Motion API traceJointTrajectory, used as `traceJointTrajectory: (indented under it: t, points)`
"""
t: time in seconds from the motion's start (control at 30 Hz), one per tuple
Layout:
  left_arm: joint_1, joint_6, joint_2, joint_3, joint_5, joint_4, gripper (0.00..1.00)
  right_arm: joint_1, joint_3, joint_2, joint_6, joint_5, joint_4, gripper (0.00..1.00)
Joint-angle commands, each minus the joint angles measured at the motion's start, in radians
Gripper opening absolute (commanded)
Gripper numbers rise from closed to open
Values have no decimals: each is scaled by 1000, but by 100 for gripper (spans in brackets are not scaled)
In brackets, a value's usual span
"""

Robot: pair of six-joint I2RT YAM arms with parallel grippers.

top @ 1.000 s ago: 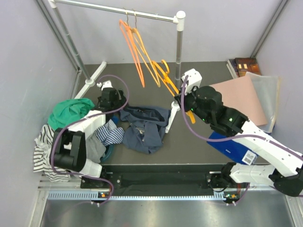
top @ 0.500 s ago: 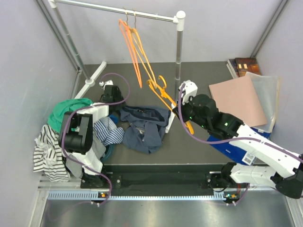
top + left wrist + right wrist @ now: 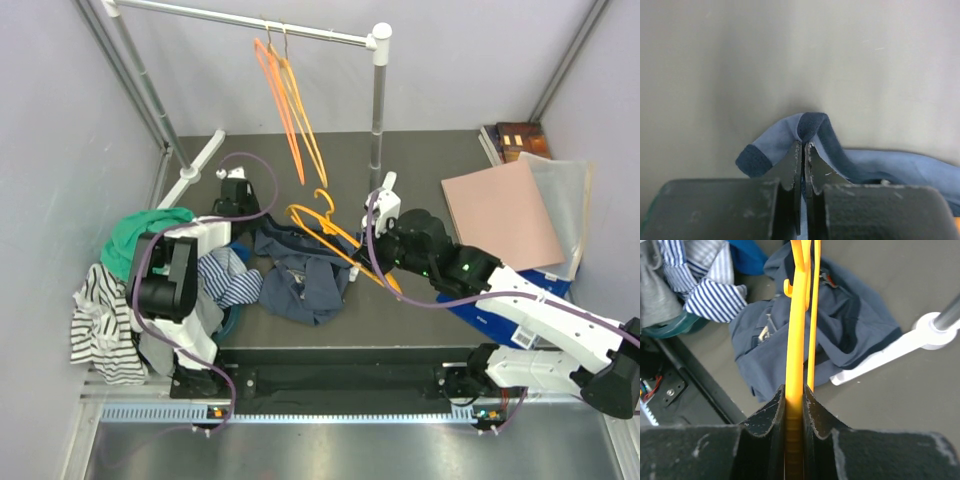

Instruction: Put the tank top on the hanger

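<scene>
The navy tank top [image 3: 305, 270] lies crumpled on the dark mat, left of the rack's white foot. My left gripper [image 3: 243, 222] is down at its left edge. In the left wrist view that gripper [image 3: 803, 145] is shut on a folded strap of the tank top [image 3: 815, 126]. The amber hanger [image 3: 335, 228] lies low and tilted over the tank top's right part, hook to the left. My right gripper [image 3: 375, 255] holds it. In the right wrist view the right gripper [image 3: 794, 390] is shut on a bar of the hanger [image 3: 795, 335], with the tank top [image 3: 850, 325] below.
Redder orange hangers [image 3: 285, 100] hang on the rail, and its post [image 3: 378, 100] stands behind my right arm. A green garment [image 3: 145, 235] and striped cloth [image 3: 235, 282] lie at the left. A pink sheet [image 3: 505, 210] and blue box [image 3: 480, 305] lie at the right.
My left gripper has shut on the tank top's strap. My right arm has brought the amber hanger down and to the left, over the tank top.
</scene>
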Motion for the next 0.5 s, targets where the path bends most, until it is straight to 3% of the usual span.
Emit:
traceJointTrajectory:
  t: [0.0, 0.47]
  points:
    - [4, 64, -130, -24, 91, 149, 0, -2, -6, -4, 3, -95, 99, 0]
    - [4, 115, -387, -122, 319, 152, 0, -20, -42, -14, -23, -129, 159, 0]
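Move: The left hand, shut on the tank top's far-left shoulder strap, has the left end of the yellow hanger roughly 8 cm to its right, 5 cm back and 12 cm above. The tank top's body lies about 13 cm back and 11 cm right of that hand, on the table; the striped shirt some 14 cm back and 5 cm left. From the right hand, which grips the hanger, the pinched strap is around 18 cm ahead, 22 cm left and 19 cm below. Upward, fast, by some 11 cm, the left hand lifts the pinched strap towards the left end of the yellow hanger, drawing about 3 cm to the right and slightly back as it rises. Its fingers stay shut while the wrist tips up about 20 degrees and turns clockwise. The right hand keeps its grip on the hanger and holds nearly still, easing the hanger's left end a little towards the strap. ##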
